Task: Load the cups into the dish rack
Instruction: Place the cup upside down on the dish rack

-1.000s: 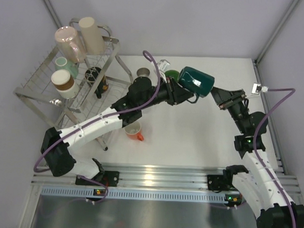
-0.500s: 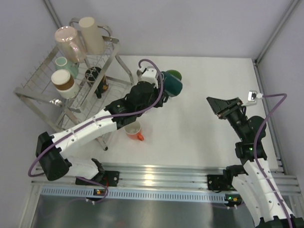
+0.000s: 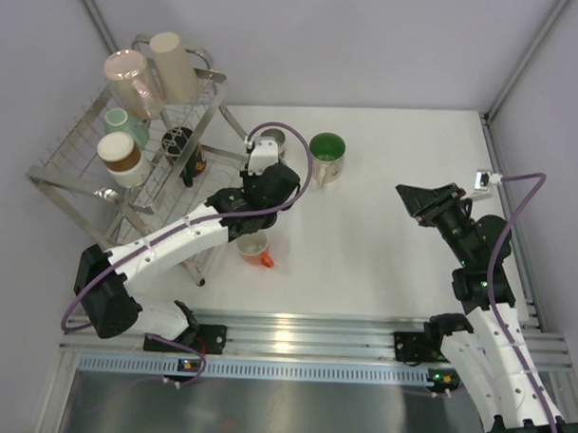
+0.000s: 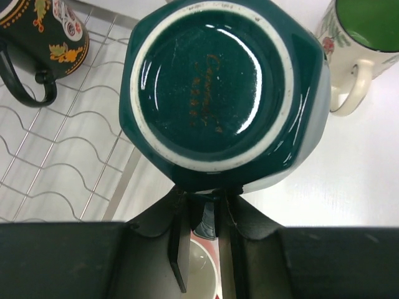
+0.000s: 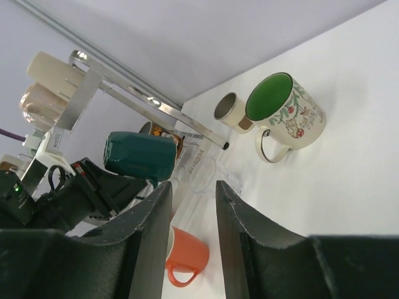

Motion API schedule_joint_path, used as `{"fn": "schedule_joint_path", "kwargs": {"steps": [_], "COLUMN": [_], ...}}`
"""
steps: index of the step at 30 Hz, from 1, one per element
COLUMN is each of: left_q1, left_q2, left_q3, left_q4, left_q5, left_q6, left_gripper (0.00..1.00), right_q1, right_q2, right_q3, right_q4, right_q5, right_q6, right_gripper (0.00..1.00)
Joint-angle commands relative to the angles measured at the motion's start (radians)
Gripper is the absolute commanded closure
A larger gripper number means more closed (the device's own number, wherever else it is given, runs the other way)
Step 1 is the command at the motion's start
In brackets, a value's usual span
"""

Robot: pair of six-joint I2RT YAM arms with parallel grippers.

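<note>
My left gripper (image 4: 204,208) is shut on the handle of a dark teal cup (image 4: 221,87), held bottom toward the camera beside the dish rack (image 3: 77,166). From the right wrist the same cup (image 5: 138,156) hangs in the air by the rack's post. From above, the left gripper (image 3: 260,166) and wrist cover the cup. A green-inside white cup (image 3: 326,153), a steel cup (image 3: 273,137) and an orange-handled cup (image 3: 255,249) stand on the table. My right gripper (image 3: 410,196) is open and holds nothing.
The rack holds a pink cup (image 3: 132,78), a beige cup (image 3: 173,65), a teal cup (image 3: 129,125), a brown-banded cup (image 3: 118,158) and a black patterned mug (image 4: 37,31). A clear glass (image 5: 209,174) stands by the rack's foot. Grey walls close in the table.
The left arm has carried the dark teal cup leftward from mid-table to beside the rack, uncovering the green-inside cup. The right arm has drawn back a little to the right.
</note>
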Motion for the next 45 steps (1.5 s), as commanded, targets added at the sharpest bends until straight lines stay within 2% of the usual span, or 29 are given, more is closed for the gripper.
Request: {"fn": "schedule_joint_path", "kwargs": {"steps": [1, 4, 14, 27, 45], "left_q1": [0.045, 0.132, 0.274, 0.281, 0.386], "left_q2": [-0.015, -0.016, 0.036, 0.126, 0.232], "left_q3": [0.047, 0.041, 0.034, 0.036, 0.076], "left_q4": [0.009, 0.001, -0.011, -0.012, -0.006], "left_q5": [-0.030, 0.057, 0.051, -0.038, -0.053], "left_q6": [-0.109, -0.126, -0.138, -0.121, -0.114], "left_gripper": [1.00, 1.00, 1.00, 1.00, 1.00], "right_q1": [0.012, 0.012, 0.012, 0.012, 0.012], "right_q2": [-0.019, -0.028, -0.030, -0.053, -0.094], "right_q3": [0.069, 0.077, 0.080, 0.075, 0.100], "right_q4": [-0.029, -0.040, -0.042, -0.063, -0.138], "right_q5": [0.024, 0.035, 0.053, 0.073, 0.114], "right_q6": [-0.054, -0.068, -0.074, -0.101, -0.184], "right_gripper": [0.65, 0.65, 0.65, 0.65, 0.65]}}
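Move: The left gripper already holds the green cup bottom-up by its handle. The free spot on the rack's lower tier is about 15 cm to its left, 7 cm ahead and 11 cm below; the dark mug there stands some 19 cm left and 12 cm ahead, equally low. The red cup lies about 7 cm back, 3 cm left and 18 cm down. From the right hand, that spot is roughly 44 cm left, 12 cm ahead and 18 cm below. Swing the left gripper left and a little forward towards the lower tier beside the dark mug. Let it sink almost straight down for a few centimetres, then go left and down together, about 12 cm left and 8 cm down in all. Turn it some 25 degrees counter-clockwise, tipping the fingers slightly downward, and keep the pinch on the cup's handle. ##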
